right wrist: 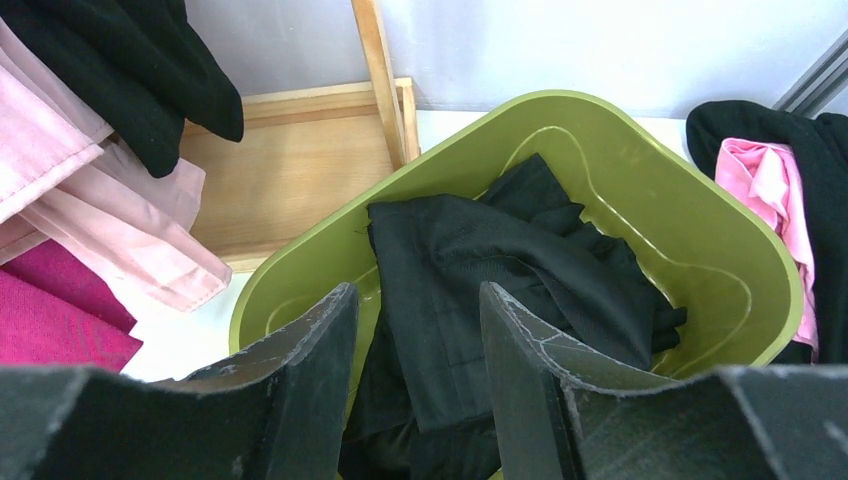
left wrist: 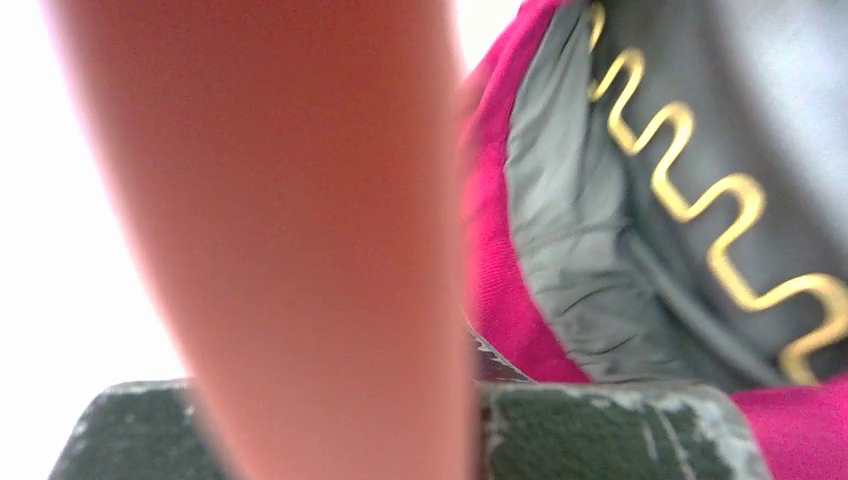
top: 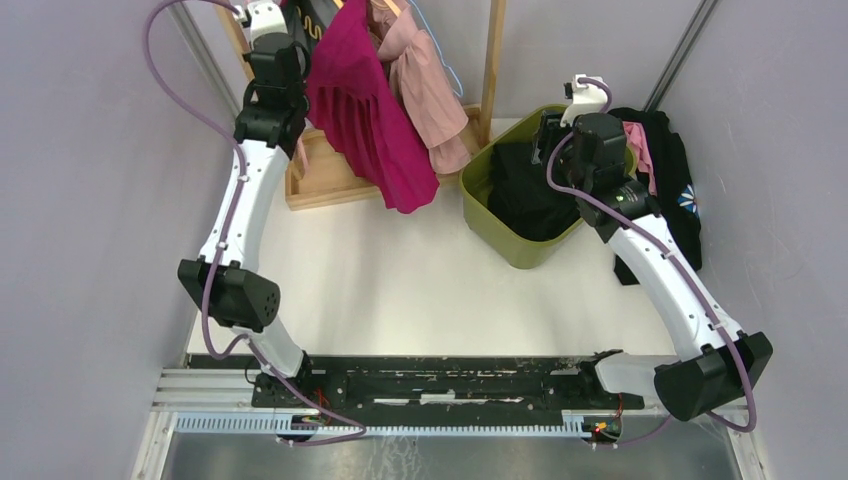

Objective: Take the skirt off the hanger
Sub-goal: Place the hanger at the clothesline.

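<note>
The magenta skirt (top: pixel 370 120) hangs from the top of the wooden rack at the back left, its hem near the table. The left wrist view shows its grey-lined waistband (left wrist: pixel 560 230) close up. The hanger itself I cannot make out. My left gripper (top: pixel 285 20) is high up at the skirt's left top edge and shut. A blurred salmon shape (left wrist: pixel 300 250) covers the gap between its fingers (left wrist: pixel 610 430); what it is I cannot tell. My right gripper (top: pixel 553 132) hovers open over the green bin (right wrist: pixel 700 190), with nothing between its fingers (right wrist: pixel 300 370).
A black garment (right wrist: pixel 500 250) lies in the green bin (top: pixel 480 205). Pink clothes (top: pixel 430 90) and a black piece with gold zigzag trim (left wrist: pixel 700 200) hang beside the skirt. The rack has a wooden base (top: pixel 320 180) and post (top: pixel 492 60). Black and pink clothes (top: pixel 665 160) are heaped at the right.
</note>
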You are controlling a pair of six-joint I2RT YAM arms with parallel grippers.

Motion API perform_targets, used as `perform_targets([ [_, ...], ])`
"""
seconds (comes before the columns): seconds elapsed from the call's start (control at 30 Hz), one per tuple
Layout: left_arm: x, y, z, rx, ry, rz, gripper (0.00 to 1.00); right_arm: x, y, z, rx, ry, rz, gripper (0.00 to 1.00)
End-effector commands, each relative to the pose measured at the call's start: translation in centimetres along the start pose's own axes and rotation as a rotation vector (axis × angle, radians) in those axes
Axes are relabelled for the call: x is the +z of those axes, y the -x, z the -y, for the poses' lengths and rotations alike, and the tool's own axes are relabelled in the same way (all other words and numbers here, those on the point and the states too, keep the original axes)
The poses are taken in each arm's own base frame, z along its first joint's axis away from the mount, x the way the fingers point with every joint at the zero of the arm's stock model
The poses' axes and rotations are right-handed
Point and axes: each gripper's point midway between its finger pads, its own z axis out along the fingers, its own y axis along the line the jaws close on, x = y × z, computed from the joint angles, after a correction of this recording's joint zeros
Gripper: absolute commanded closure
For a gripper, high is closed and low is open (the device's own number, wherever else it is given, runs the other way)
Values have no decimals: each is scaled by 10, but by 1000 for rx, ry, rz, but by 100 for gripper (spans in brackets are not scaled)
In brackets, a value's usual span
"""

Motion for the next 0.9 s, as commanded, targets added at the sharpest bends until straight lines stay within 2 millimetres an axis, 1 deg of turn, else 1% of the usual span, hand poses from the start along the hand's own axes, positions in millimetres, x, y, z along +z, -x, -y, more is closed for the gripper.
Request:
perform_targets([
  [0.0,-19,80,-13,-120,18,202,97,-12,27,-2,39,14,76,46],
  [0.1,-11,98,-8,-116,27,218,97,-11,27,-1,33,6,77,46],
  [0.27,11,108,-4,-119,63,244,97,-9,30,2,10,-8,75,46],
  [0.33,22,110,-5,-123,80,250,97,-7,32,2,3,-10,75,46],
  [0.43,37,108,-5,-141,105,255,97,-2,32,1,-12,-11,65,46],
  [0.53,46,111,-4,-179,123,289,97,4,32,0,-35,-14,49,46],
  [0.67,51,122,-8,-234,149,348,97,11,33,-4,-55,2,32,46],
  [0.73,55,123,-8,-248,144,361,97,13,33,-6,-60,8,27,47],
  [0.87,72,112,-7,-250,117,339,97,17,29,-8,-64,16,15,47],
])
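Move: The left hand holds the pink hanger. The rack's wooden rail, where it is to hang, runs about 12 cm ahead and 12 cm above, nearly straight in front. The magenta skirt hangs roughly 8 cm ahead, 14 cm to the right, its middle some 8 cm lower; the pink dress hangs about as far ahead, some 23 cm to the right and 8 cm lower. From the right hand, that spot on the rail lies some 42 cm left, 22 cm ahead and 18 cm up. Keeping the pink hanger pinched, the left hand makes for the wooden rail: it first rises sharply, about 9 cm, with the fingertips tipping up, then reaches about 8 cm forward and a little left while sinking a few centimetres, before easing up slightly again. The upward tip totals some 15 degrees. Any contact between hanger and rail can't be seen. ##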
